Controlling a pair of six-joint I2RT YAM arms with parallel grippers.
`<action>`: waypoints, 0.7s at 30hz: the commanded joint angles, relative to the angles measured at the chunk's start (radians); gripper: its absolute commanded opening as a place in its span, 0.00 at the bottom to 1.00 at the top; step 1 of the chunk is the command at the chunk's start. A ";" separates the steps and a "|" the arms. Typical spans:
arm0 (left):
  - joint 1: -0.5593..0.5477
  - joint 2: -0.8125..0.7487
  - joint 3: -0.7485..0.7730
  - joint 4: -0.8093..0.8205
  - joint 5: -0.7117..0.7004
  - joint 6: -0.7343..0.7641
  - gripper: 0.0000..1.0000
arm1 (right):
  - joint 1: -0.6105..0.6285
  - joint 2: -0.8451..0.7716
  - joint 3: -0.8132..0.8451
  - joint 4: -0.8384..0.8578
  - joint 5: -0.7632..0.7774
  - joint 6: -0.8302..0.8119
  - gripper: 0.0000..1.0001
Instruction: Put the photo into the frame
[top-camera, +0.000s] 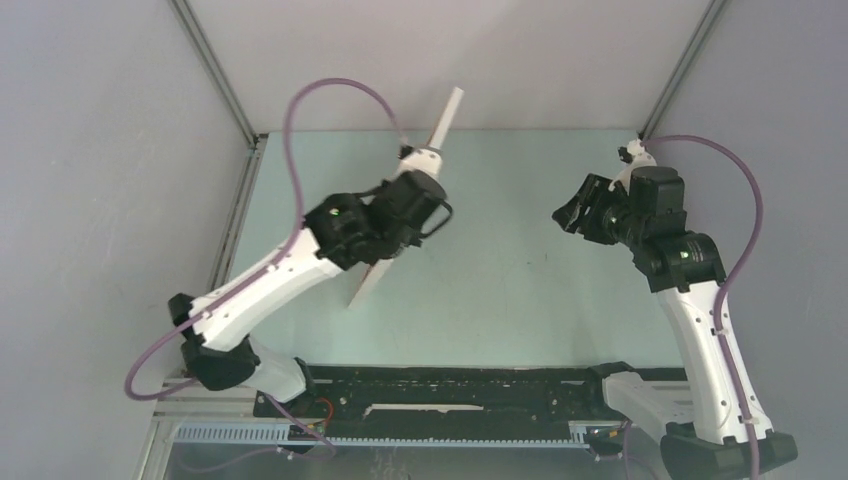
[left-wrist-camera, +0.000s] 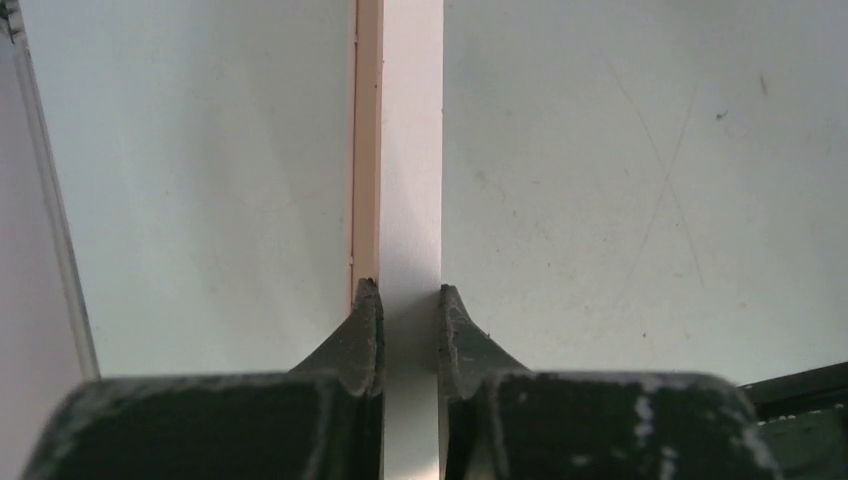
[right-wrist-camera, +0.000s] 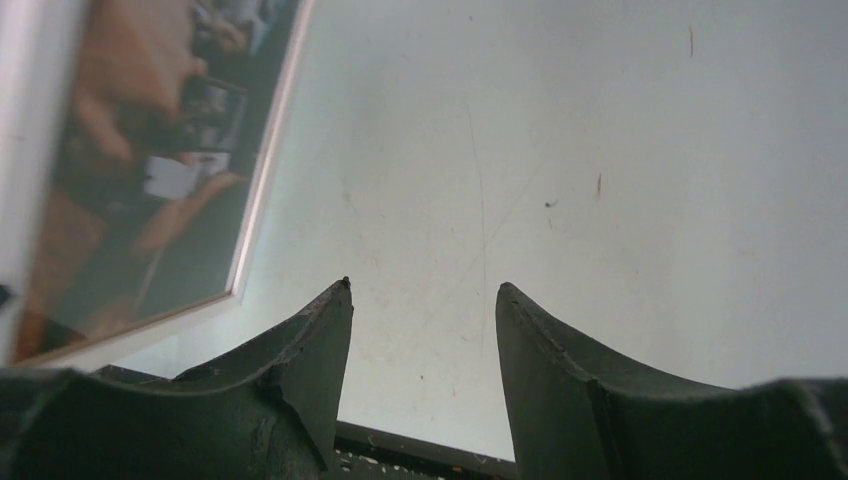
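Note:
The frame (top-camera: 448, 115) stands on edge above the pale green table and runs slantwise from far right to near left. My left gripper (top-camera: 415, 190) is shut on its thin light-wood edge (left-wrist-camera: 410, 150), one finger on each face (left-wrist-camera: 410, 300). In the right wrist view the frame's rim (right-wrist-camera: 258, 200) fills the left side, and the photo (right-wrist-camera: 150, 170) of people in dark and skin tones shows inside it. My right gripper (top-camera: 565, 215) hangs to the right of the frame, apart from it, open with nothing between its fingers (right-wrist-camera: 422, 288).
A black rail (top-camera: 450, 385) runs along the table's near edge between the arm bases. Grey walls with metal corner posts (top-camera: 215, 70) close the table in at the back and sides. The left arm's purple cable (top-camera: 295, 150) loops to the left of the frame.

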 joint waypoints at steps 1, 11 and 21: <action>0.119 -0.132 0.023 0.057 0.055 0.037 0.00 | -0.002 -0.008 -0.025 -0.020 0.009 -0.014 0.62; 0.683 -0.515 -0.466 0.397 0.496 -0.100 0.00 | 0.014 0.022 -0.134 0.059 -0.117 0.052 0.61; 1.066 -0.720 -0.728 0.604 0.772 -0.270 0.00 | 0.201 0.134 -0.239 0.166 -0.065 0.111 0.61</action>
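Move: My left hand already holds the frame, photo inside and facing right, by its upper long bar. The frame hangs on edge beneath the hand, its middle roughly 6 cm ahead, 3 cm to the right and 12 cm below. The table underneath is bare. From my open, empty right hand the frame's middle lies some 24 cm to the left, about 4 cm ahead and 12 cm lower. Keeping my pinch on the bar, I sweep my left hand about 21 cm left and slightly forward, rolling it some 45 degrees so its left side dips and yawing about 30 degrees counter-clockwise; the frame's lower side swings out to the right. My right hand, fingers still open and touching nothing, sinks about 10 cm, drifts left later on, and tips down. ##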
